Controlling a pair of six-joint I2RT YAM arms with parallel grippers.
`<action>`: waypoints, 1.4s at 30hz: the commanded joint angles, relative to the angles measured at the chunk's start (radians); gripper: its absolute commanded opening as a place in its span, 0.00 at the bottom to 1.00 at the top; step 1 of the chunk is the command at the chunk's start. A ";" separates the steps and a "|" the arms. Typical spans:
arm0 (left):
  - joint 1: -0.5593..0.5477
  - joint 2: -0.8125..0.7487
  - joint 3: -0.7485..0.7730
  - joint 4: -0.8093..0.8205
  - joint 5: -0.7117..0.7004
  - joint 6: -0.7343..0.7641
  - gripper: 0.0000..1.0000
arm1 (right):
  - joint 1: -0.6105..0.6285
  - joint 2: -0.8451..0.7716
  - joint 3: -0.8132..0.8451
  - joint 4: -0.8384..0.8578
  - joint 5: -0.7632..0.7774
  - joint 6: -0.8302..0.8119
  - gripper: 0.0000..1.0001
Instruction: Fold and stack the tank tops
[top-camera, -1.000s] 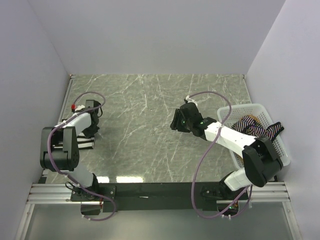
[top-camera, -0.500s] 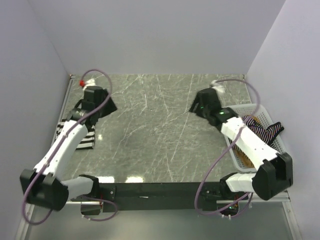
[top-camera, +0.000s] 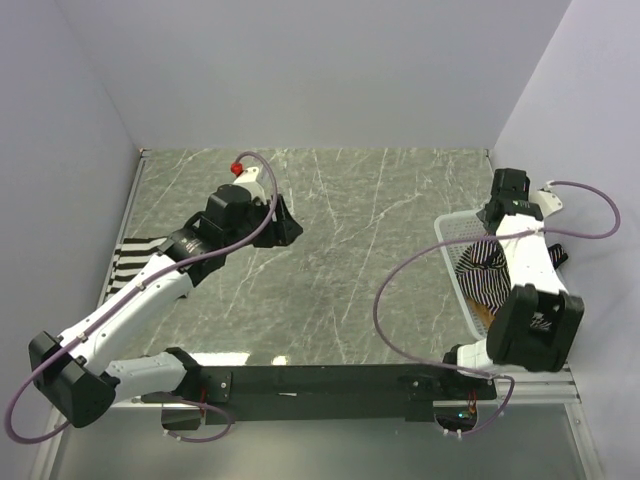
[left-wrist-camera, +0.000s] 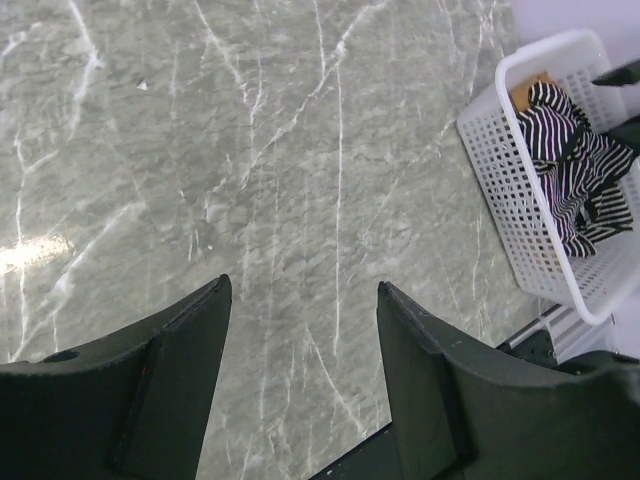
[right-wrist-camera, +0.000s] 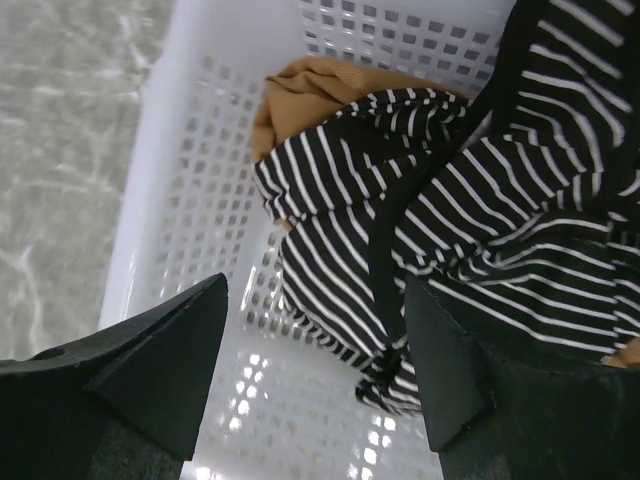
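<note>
A bold black-and-white striped tank top (top-camera: 130, 262) lies flat at the table's left edge, partly under my left arm. My left gripper (top-camera: 285, 226) (left-wrist-camera: 300, 300) hangs open and empty over the table's middle. In the white mesh basket (top-camera: 455, 240) lie a thin-striped tank top with black trim (right-wrist-camera: 450, 200) (left-wrist-camera: 570, 160) and a tan-brown tank top (right-wrist-camera: 320, 90) (left-wrist-camera: 530, 88) beneath it. My right gripper (right-wrist-camera: 315, 290) (top-camera: 497, 222) hovers open above the basket, just over the thin-striped top, holding nothing.
The basket's near wall (right-wrist-camera: 190, 170) stands at the table's right edge, by the right side wall. Part of the thin-striped top drapes over the basket's far rim (top-camera: 550, 255). Grey marble tabletop (top-camera: 350, 250) spans the middle.
My left gripper opened, let go of the bold striped top and swung from the left edge toward the middle. The right arm swept from mid-table to over the basket, jaws spreading wider.
</note>
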 joint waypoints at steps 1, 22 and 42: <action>-0.005 0.022 -0.001 0.058 0.038 0.036 0.66 | -0.038 0.071 0.053 -0.011 -0.006 0.102 0.78; -0.007 0.111 0.044 0.064 -0.003 0.014 0.63 | -0.102 0.148 -0.093 0.158 -0.055 0.159 0.00; -0.005 -0.029 0.197 0.061 -0.219 -0.001 0.61 | 0.555 -0.339 0.442 0.218 -0.300 -0.266 0.00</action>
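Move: The striped tank top lies crumpled in the basket; its middle is about 9 cm below the open right hand, 5 cm back and 4 cm to the right. A brown cloth shows some 4 cm ahead, 5 cm right and 10 cm below that hand, and the basket's middle is about 6 cm back, 3 cm right and 9 cm down. From the left hand, the tank top lies roughly 55 cm right, 4 cm back and 19 cm lower. The right hand dips 7 cm, pinches the tank top, then whips it up about 38 cm and 20 cm left. ##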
